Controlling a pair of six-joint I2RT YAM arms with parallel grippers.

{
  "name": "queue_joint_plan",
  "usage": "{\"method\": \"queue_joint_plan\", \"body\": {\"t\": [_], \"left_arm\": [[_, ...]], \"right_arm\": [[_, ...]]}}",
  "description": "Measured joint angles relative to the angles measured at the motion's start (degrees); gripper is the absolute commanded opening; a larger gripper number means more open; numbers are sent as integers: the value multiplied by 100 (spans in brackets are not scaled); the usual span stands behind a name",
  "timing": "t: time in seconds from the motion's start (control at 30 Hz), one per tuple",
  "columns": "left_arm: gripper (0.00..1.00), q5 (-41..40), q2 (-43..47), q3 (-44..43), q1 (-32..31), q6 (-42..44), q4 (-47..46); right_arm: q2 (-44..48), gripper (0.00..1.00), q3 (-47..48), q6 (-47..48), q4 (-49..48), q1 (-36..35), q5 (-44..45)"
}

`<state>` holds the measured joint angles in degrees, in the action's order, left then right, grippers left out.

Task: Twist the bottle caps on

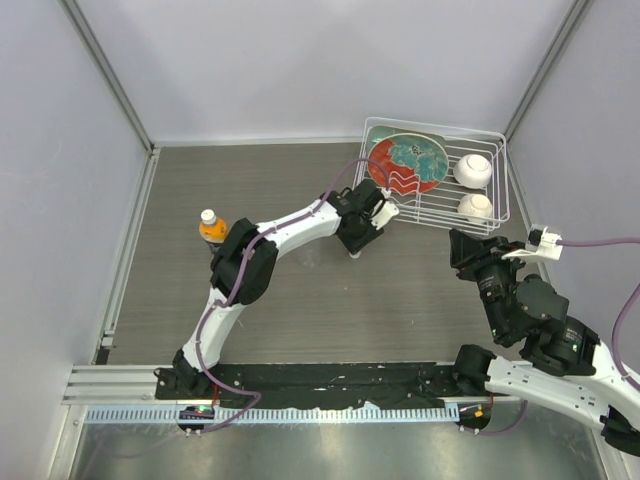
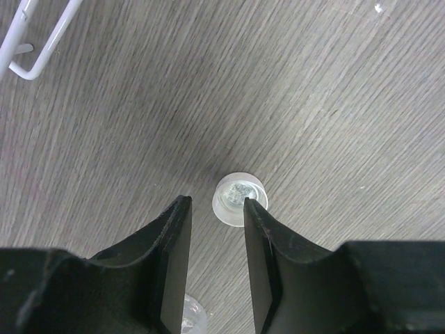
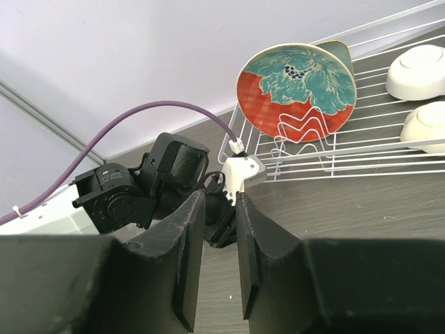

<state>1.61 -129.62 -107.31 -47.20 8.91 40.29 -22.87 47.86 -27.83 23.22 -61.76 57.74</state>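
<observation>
A small white cap (image 2: 240, 197) lies on the wooden table just past my left fingertips, against the tip of the right-hand finger. My left gripper (image 2: 215, 203) is open and points down at it, with nothing between the jaws. In the top view the left gripper (image 1: 357, 238) hangs beside the rack, with the cap (image 1: 353, 254) under it. The orange bottle (image 1: 211, 231) stands at the left with a pale cap (image 1: 208, 215) on top. A bit of clear plastic (image 2: 189, 314) shows low between the left fingers; I cannot tell if it is the clear bottle. My right gripper (image 1: 466, 250) (image 3: 219, 197) is slightly open and empty.
A white wire rack (image 1: 497, 185) at the back right holds a red-and-teal plate (image 1: 408, 163) and two white bowls (image 1: 473, 170). The rack's corner (image 2: 28, 49) lies close to my left gripper. Grey walls close in the table on three sides.
</observation>
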Motion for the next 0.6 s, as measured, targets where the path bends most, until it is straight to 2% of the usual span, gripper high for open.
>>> {"method": "queue_joint_plan", "body": {"t": [0.23,0.3,0.33,0.37,0.4,0.6], "left_arm": [[40,4,-13,203,9,15,-138],[38,28,-42,212,17,33,-162],[35,48,-42,212,20,35,-184],[24,70,-46,212,22,44,-197],[20,107,-50,212,24,55,-201],[0,343,-61,210,26,92,-256]], "right_arm": [[-4,30,0,4,0,0,-50],[-20,29,0,4,-4,0,-72],[-28,29,0,7,-4,0,-83],[-46,29,0,7,-7,0,-94],[-57,29,0,7,-4,0,-103],[-92,28,0,31,-24,0,-149]]}}
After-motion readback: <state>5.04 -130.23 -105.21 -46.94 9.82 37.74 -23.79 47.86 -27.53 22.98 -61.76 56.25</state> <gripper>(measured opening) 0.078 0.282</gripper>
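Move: The loose white cap lies on the table about 2 cm below the left hand's point, roughly 1 cm back and 1 cm right. The clear bottle stands about 10 cm to this hand's left and 2 cm back; the dish rack's middle is some 19 cm ahead and 18 cm right. From the right hand, the cap lies about 14 cm ahead, 21 cm left and 32 cm below. The left hand sinks about 1.5 cm to the cap, then closes its fingers nearly shut at the rim. ##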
